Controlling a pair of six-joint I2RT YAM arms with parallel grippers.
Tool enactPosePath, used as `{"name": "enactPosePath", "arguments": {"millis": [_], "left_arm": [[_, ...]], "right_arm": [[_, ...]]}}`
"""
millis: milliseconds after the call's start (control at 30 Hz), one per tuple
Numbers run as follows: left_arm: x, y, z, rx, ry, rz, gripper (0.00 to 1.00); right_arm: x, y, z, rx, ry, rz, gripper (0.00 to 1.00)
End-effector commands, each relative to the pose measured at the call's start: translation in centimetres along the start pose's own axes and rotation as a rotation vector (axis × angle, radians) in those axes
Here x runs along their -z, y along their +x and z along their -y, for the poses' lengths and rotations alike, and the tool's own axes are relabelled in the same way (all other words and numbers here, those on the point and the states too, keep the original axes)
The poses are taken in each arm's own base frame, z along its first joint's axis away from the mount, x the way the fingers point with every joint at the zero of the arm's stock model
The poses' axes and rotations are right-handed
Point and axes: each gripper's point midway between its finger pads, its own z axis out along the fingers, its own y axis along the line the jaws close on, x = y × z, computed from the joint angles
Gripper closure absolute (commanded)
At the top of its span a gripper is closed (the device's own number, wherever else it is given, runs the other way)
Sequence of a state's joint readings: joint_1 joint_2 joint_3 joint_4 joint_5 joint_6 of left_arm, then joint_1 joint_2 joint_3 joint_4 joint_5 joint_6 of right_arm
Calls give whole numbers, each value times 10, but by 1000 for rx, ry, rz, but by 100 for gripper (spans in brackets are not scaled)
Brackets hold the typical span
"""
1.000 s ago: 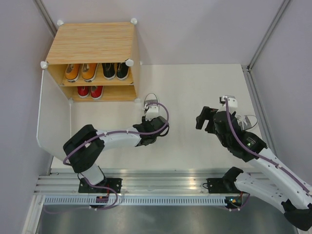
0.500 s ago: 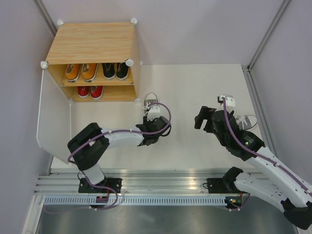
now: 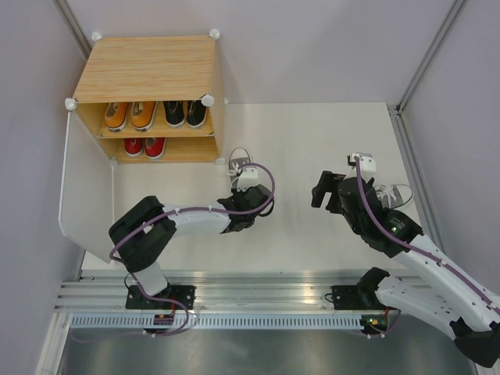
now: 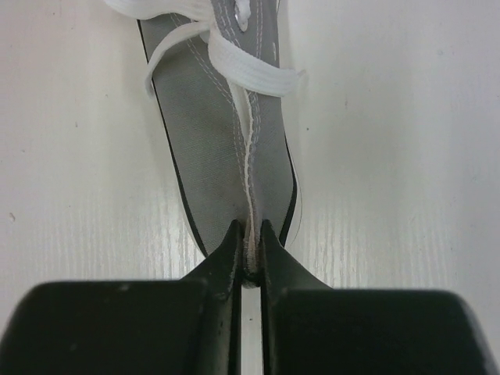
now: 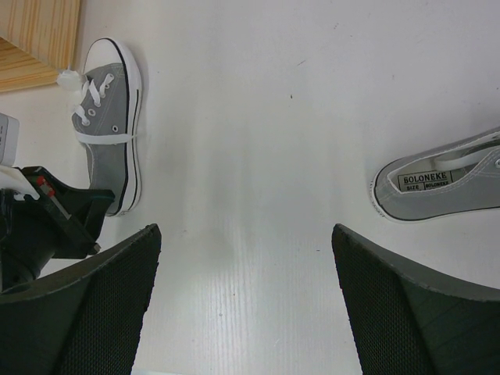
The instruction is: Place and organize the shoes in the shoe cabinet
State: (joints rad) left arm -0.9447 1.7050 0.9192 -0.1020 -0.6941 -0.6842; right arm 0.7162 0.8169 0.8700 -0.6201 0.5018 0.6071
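The shoe cabinet (image 3: 148, 66) stands at the back left with its white door (image 3: 82, 187) swung open. An orange pair (image 3: 129, 116) and a black pair (image 3: 185, 113) sit on its upper shelf, a red pair (image 3: 144, 146) below. A grey shoe (image 4: 226, 133) lies on the table just in front of the cabinet, toe pointing away. My left gripper (image 4: 250, 251) is shut on that shoe's heel edge. A second grey shoe (image 5: 445, 187) lies at the right. My right gripper (image 5: 246, 258) hovers open between the two grey shoes, holding nothing.
The lower shelf has free room right of the red pair. The cabinet's wood side (image 5: 35, 39) and a white ball connector (image 5: 69, 78) sit close to the first grey shoe's toe. Grey walls enclose the white table (image 3: 297, 141) on three sides.
The left gripper's jaws have closed on the grey shoe's heel, after the arm reached slightly toward it. The right arm has drifted a little to the left.
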Motion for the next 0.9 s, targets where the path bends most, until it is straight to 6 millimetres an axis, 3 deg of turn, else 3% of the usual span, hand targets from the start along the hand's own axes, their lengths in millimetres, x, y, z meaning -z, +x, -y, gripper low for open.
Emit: {"name": "enactPosePath", "arguments": {"millis": [0, 167, 200, 533, 667, 867], "left_arm": [[15, -1, -13, 60, -21, -33, 98], [36, 21, -41, 110, -98, -106, 98], [41, 30, -55, 89, -144, -139, 98], [73, 73, -96, 198, -231, -227, 98], [75, 55, -109, 160, -265, -149, 98], [63, -1, -132, 81, -365, 29, 98]], "right_arm": [[3, -13, -4, -19, -9, 42, 6], [5, -16, -2, -18, -8, 51, 6], [6, -17, -2, -24, -13, 59, 6], [8, -14, -3, -13, -34, 53, 6], [9, -15, -5, -6, -46, 55, 6], [9, -14, -8, 5, -64, 49, 6]]}}
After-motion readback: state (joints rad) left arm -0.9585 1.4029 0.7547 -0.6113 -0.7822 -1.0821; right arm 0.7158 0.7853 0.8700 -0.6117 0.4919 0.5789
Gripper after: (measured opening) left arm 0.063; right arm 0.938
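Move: My left hand already pinches the grey shoe by the collar at its heel, toe pointing forward. The free place on the cabinet's lower shelf lies about 17 cm ahead and 17 cm left, roughly at my hand's height. The nearer red shoe stands some 8 cm to the left of that place, level with it, and the cabinet's near right corner is about 9 cm ahead and 6 cm left of my hand. From my right hand that free place is some 23 cm ahead, 39 cm left and 17 cm down. Keeping my fingers shut on the grey shoe's collar, I swing it low over the table, leftward about 10 cm and back about 8 cm, to bring it round in front of the lower shelf's free place. On the way my left hand turns some 15 degrees counter-clockwise and tips down a little; the backward draw stops near the end and eases about 1 cm forward, still going left. ##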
